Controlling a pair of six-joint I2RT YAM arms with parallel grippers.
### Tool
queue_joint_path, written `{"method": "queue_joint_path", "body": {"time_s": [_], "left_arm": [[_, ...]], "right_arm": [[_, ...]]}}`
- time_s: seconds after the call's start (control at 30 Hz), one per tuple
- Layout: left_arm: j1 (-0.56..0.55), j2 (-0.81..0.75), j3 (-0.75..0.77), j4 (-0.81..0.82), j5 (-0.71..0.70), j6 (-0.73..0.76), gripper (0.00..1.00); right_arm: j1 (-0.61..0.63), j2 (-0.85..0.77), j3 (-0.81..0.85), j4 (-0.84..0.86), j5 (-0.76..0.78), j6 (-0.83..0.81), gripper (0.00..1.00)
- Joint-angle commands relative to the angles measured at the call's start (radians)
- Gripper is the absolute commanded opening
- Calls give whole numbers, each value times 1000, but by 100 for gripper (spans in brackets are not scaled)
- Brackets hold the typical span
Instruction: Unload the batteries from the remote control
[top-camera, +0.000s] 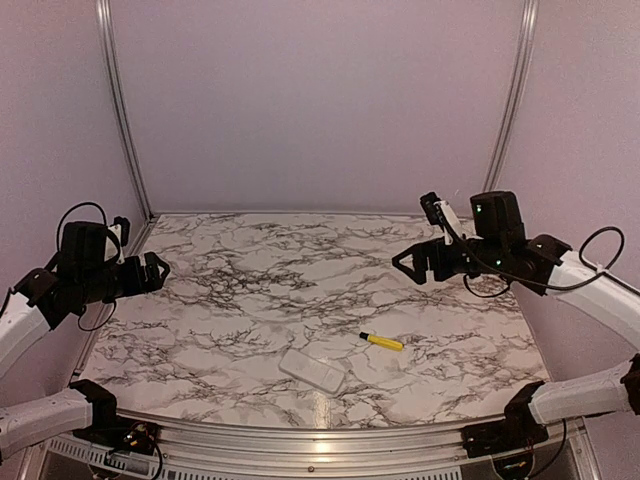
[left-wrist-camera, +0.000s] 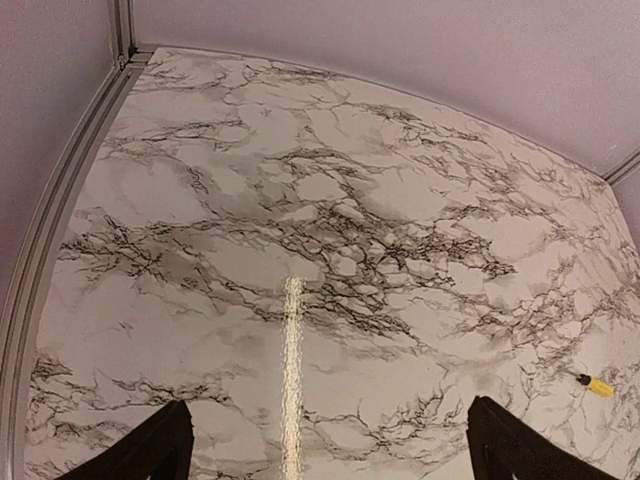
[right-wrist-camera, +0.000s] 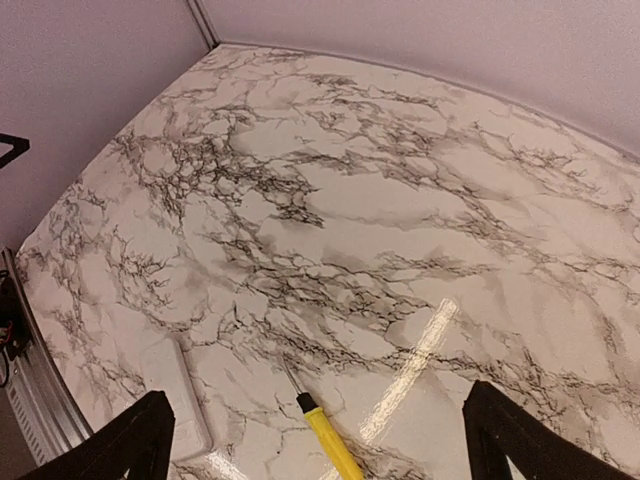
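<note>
The white remote control (top-camera: 313, 370) lies flat near the front edge of the marble table (top-camera: 250, 290), its plain face up; the right wrist view shows it at the lower left (right-wrist-camera: 178, 395). The batteries are hidden. My left gripper (top-camera: 158, 270) hovers open above the table's left side, its dark fingertips (left-wrist-camera: 150, 450) wide apart over bare marble. My right gripper (top-camera: 405, 262) hangs open above the right side, well behind the remote, with nothing between its fingers (right-wrist-camera: 500, 430).
A yellow-handled screwdriver with a black collar (top-camera: 381, 341) lies just right of and behind the remote, also seen in the right wrist view (right-wrist-camera: 330, 445) and far right in the left wrist view (left-wrist-camera: 597, 385). Walls enclose the table's back and sides.
</note>
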Motion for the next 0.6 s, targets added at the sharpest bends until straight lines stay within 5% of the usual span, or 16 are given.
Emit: {"method": "queue_joint_path", "body": {"time_s": [0.0,0.57], "left_arm": [[-5,-11,-24,58,80,30,99],[-4,0,-36,76,151,43,99]], "right_arm": [[135,7,-37,7,75,-45,99],[577,265,-15,40,204,-94,99]]}}
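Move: The remote control lies flat on the table about 21 cm to the right hand's left, some 6 cm nearer the base, and roughly 22 cm below the empty open gripper. The yellow screwdriver lies beside that path, about 9 cm left and 3 cm ahead of the right hand. From the left hand, the remote is some 31 cm to the right and 6 cm back, well below. The remote control is what the right hand closes in on, sweeping left and back by about as much each way and sinking some 8 cm, to arrive high beside it, on the near side of the screwdriver. The hand swings about 25 degrees counter-clockwise and dips its left side, fingers staying wide open and touching nothing. The left hand drifts about 2 cm right. ##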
